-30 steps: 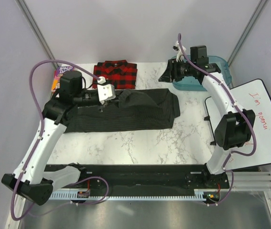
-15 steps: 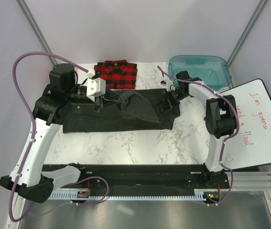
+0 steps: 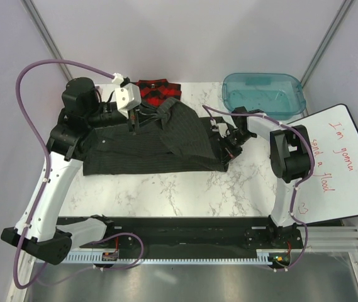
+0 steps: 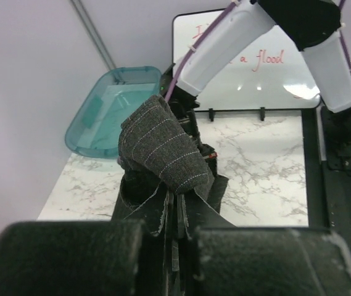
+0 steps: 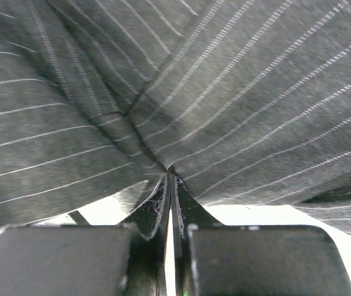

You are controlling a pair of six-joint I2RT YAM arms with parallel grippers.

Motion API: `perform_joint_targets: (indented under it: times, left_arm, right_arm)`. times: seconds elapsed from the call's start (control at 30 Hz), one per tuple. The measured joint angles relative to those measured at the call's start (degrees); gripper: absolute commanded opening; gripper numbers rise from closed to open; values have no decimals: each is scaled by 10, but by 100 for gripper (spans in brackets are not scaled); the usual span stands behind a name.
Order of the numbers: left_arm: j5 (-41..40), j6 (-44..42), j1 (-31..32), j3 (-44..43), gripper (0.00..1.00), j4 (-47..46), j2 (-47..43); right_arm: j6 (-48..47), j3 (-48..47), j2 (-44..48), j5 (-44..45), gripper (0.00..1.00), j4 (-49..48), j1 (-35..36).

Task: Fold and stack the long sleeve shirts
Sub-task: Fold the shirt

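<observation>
The dark charcoal pinstriped shirt (image 3: pixel 147 148) lies spread across the middle of the table. A bunched flap (image 3: pixel 182 129) of it is pulled up off the rest. My left gripper (image 3: pixel 133 126) is shut on a pinch of that cloth near the shirt's far edge. The left wrist view shows the fabric (image 4: pixel 163 151) humped just beyond the closed left gripper (image 4: pixel 176 213). At the shirt's right end my right gripper (image 3: pixel 225 148) is shut on the cloth. In the right wrist view pinstriped cloth (image 5: pixel 237 92) fans out from the closed right gripper (image 5: pixel 170 177). The red-and-black plaid shirt (image 3: pixel 163 89) lies folded at the back, partly hidden by my left wrist.
A teal plastic bin (image 3: pixel 263 94) stands at the back right, also in the left wrist view as the bin (image 4: pixel 110 111). A whiteboard (image 3: pixel 342 167) with red writing lies along the table's right side. Marble tabletop (image 3: pixel 185 189) shows in front of the shirt.
My right arm came down from over the bin to the shirt's right end and closed on the cloth. My left gripper lifted its pinch of shirt up and back.
</observation>
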State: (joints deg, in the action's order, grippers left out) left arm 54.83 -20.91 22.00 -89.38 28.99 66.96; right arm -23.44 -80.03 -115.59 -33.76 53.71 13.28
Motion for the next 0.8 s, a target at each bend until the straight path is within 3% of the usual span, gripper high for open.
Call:
perform_joint_targets:
  times: [0.17,0.4,0.6,0.8]
  left_arm:
    - [-66,5,0,8,2,-34,14]
    - [-220,4,-1,48,2,-71,49]
    - [-319,3,-23,82,2,-103,102]
    - [-356,10,-69,84,2,-133,164]
  right_arm:
    - [-2,-9,-21,15,12,3,-3]
    - [0,-40,-23,15,34,31,-8]
    - [10,-94,-17,13,40,49,-15]
    - [11,-131,-7,12,47,59,-17]
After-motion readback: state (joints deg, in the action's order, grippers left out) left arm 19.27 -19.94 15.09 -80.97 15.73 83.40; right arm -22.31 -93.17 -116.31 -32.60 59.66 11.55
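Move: The left hand grips a raised length of the striped long sleeve shirt. The flat middle of that shirt lies about 10 cm ahead of it, 4 cm to its left and some 43 cm below; the red plaid shirt is roughly 28 cm ahead and 4 cm left, the book 25 cm ahead and 26 cm left. The right hand's shut fingertips are at the striped shirt's near right corner, about 2 cm below them; the teal tray stands 21 cm ahead and 12 cm to the right. Forward first, then forward and down with a smaller drift left, the left hand carries the pinched cloth some 20 cm out towards the plaid shirt, turning about 40 degrees counter-clockwise and keeping its grip. The right hand dips slightly, then opens to nearly half, comes free of the crease at the near right corner and lifts about 5 cm while moving forward. ##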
